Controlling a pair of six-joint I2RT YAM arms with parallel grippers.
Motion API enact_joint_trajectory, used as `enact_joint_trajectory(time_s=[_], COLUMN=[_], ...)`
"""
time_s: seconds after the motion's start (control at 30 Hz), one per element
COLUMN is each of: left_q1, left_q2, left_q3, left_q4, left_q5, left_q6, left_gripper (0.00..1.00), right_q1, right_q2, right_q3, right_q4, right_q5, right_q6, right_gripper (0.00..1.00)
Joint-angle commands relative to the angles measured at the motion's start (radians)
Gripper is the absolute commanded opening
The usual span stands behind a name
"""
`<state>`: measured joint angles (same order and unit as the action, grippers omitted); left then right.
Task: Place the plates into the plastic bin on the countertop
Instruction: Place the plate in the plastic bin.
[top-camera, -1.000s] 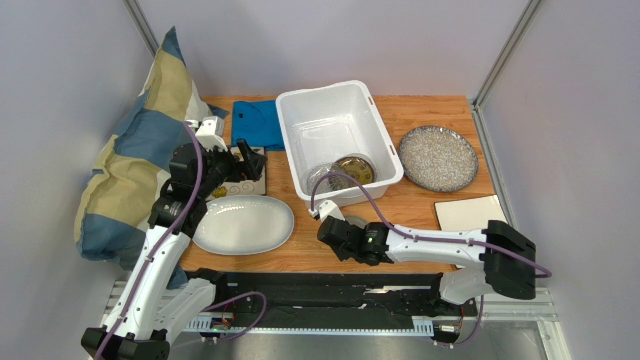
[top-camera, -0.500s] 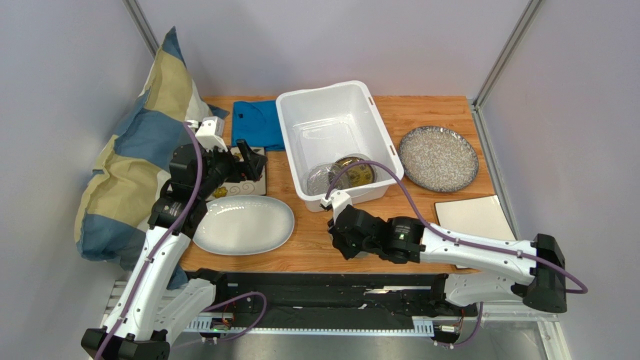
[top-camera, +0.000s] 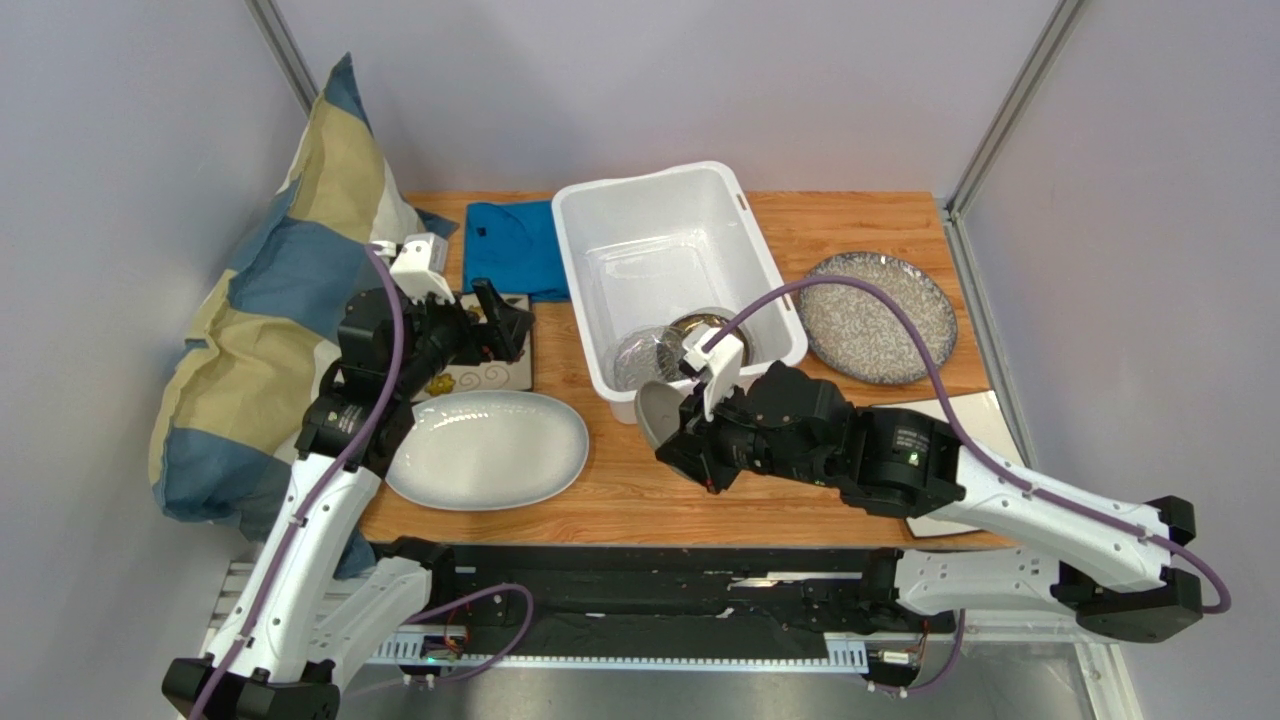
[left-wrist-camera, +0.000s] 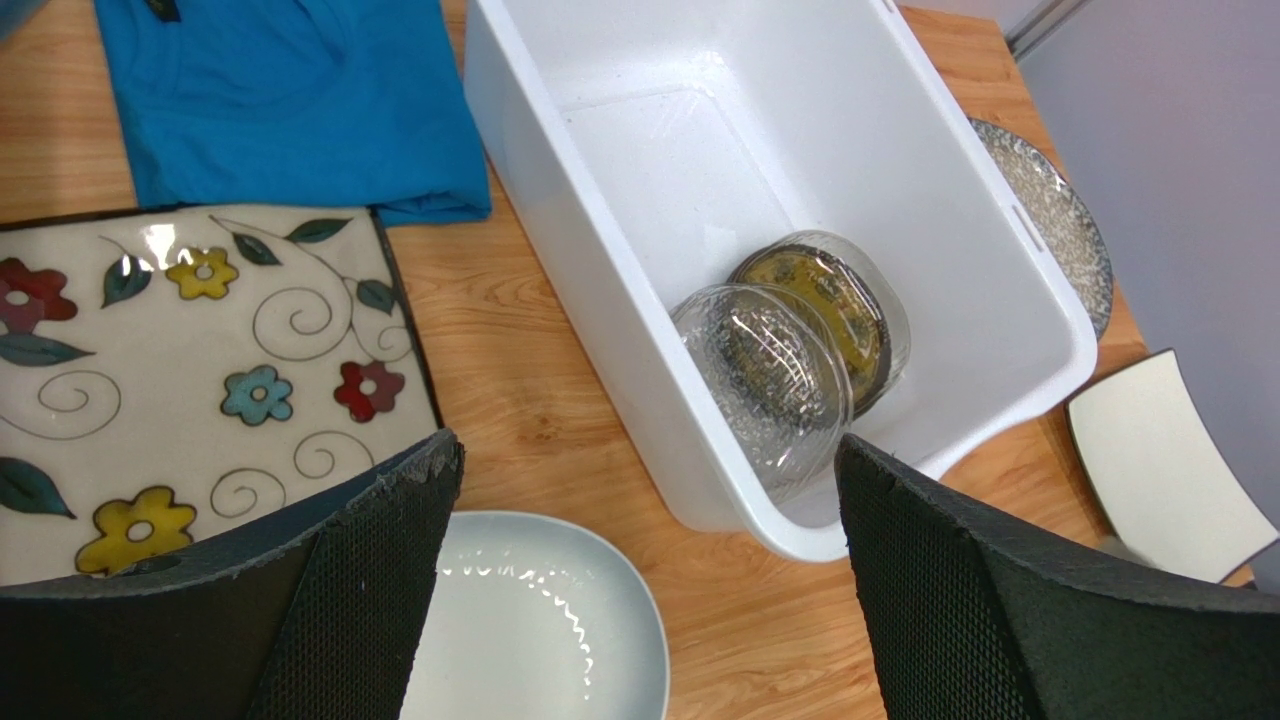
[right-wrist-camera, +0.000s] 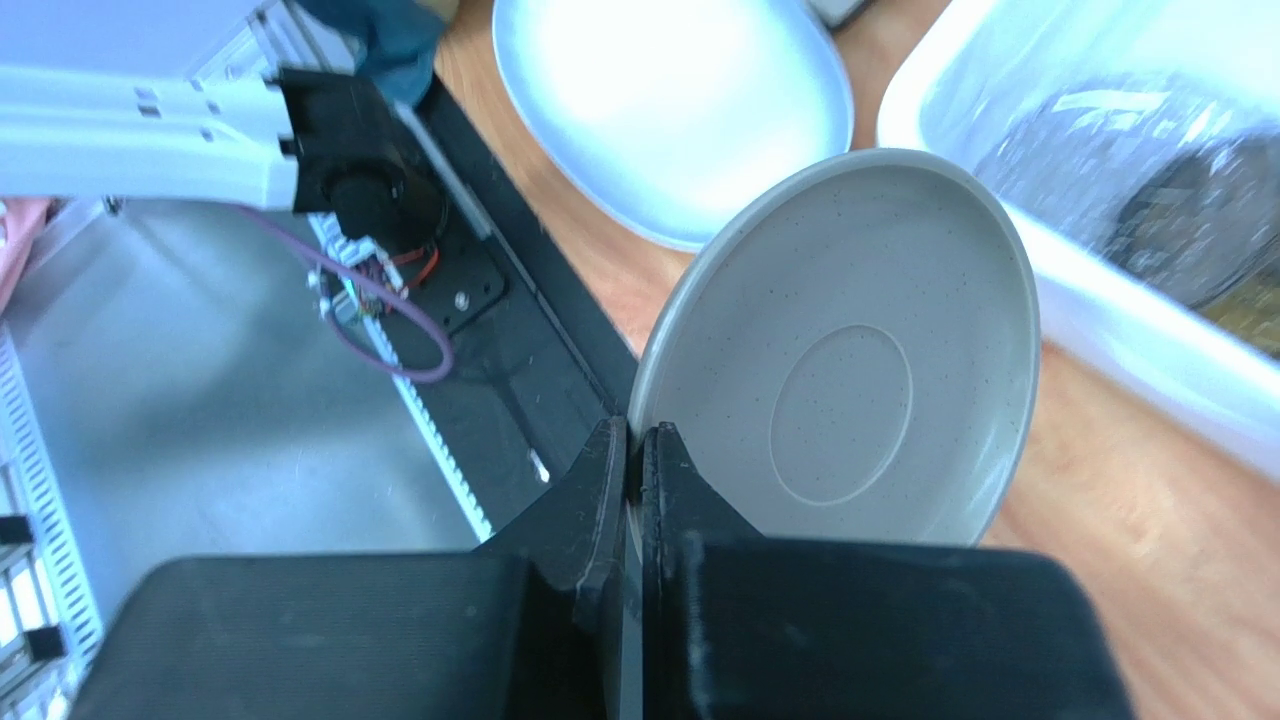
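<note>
My right gripper (top-camera: 679, 432) (right-wrist-camera: 639, 438) is shut on the rim of a small grey round plate (top-camera: 655, 408) (right-wrist-camera: 857, 360). It holds the plate on edge above the countertop (top-camera: 616, 495), just in front of the white plastic bin (top-camera: 573, 225) (left-wrist-camera: 601, 240) (right-wrist-camera: 939, 90). A clear glass plate (top-camera: 649, 360) (left-wrist-camera: 774, 368) and a dark yellow-centred plate (top-camera: 712, 339) (left-wrist-camera: 827, 293) lean inside the bin. Over the floral square plate (top-camera: 484, 375) (left-wrist-camera: 181, 375) my left gripper (top-camera: 489, 323) (left-wrist-camera: 643, 450) hangs open and holds nothing.
A white oval platter (top-camera: 489, 450) (left-wrist-camera: 526, 630) (right-wrist-camera: 676, 90) lies front left. A grey-speckled round plate (top-camera: 879, 315) (left-wrist-camera: 1052, 218) and a white square plate (top-camera: 939, 425) (left-wrist-camera: 1157, 465) lie right of the bin. A folded blue cloth (top-camera: 514, 248) and a pillow (top-camera: 271, 300) sit left.
My right arm has risen from the tabletop and swung toward the bin's front wall, tilting the small grey plate up on edge. The left arm has stayed still.
</note>
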<state>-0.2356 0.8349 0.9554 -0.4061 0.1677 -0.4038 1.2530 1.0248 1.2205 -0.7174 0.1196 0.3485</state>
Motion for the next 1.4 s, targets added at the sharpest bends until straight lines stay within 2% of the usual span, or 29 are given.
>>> enact_joint_trajectory(time_s=[0.0, 0.2, 0.47, 0.7, 0.83, 1.37], left_q1=[-0.001, -0.001, -0.001, -0.001, -0.001, -0.001], left_q2=[-0.013, -0.014, -0.014, -0.025, -0.025, -0.022], left_q3=[-0.004, -0.004, -0.003, 0.0, 0.0, -0.001], left_q4=[0.036, 0.038, 0.038, 0.032, 0.032, 0.036], left_q5=[0.012, 0.009, 0.016, 0.004, 0.009, 0.023], left_q6=[-0.009, -0.007, -0.007, 0.0, -0.001, -0.01], left_gripper=[0.97, 0.97, 0.97, 0.98, 0.97, 0.98], right_q1=[-0.058, -0.253, -0.408, -0.411, -0.409, -0.408], right_q2=[0.03, 0.147, 0.469, 0.73, 0.807, 0.919], right_q3=[0.1, 0.198, 0.37, 0.505, 0.514, 0.482], right_q4=[0.044, 0.11, 0.156, 0.13, 0.11, 0.098], right_q5=[0.08, -0.024, -0.077, -0.031, -0.05, -0.195], right_q6=[-0.138, -0.253, -0.338, -0.333, -0.31, -0.247], right_gripper=[0.0, 0.0, 0.0, 0.0, 0.0, 0.0])
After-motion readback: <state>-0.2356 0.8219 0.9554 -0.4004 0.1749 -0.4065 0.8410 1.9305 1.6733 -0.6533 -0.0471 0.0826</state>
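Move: The right gripper holds the grey plate by its rim. The plastic bin's middle lies about 31 cm ahead of it, roughly in line sideways and 17 cm down. Inside, the clear plate is some 26 cm ahead, 4 cm left and 23 cm down; the yellow-patterned plate is 29 cm ahead, 4 cm right. On the table the white platter sits 12 cm ahead, 26 cm left. From the left gripper, the bin's middle is 14 cm ahead, 21 cm right, 18 cm down. Keep the right fingers shut on the grey plate's rim and carry it forward about 21 cm over the bin's near edge, rising a touch at first. Then sink into the near-left part of the bin, finishing some 15 cm lower and 8 cm farther left, while tipping the fingers about 20 degrees more steeply downward. ##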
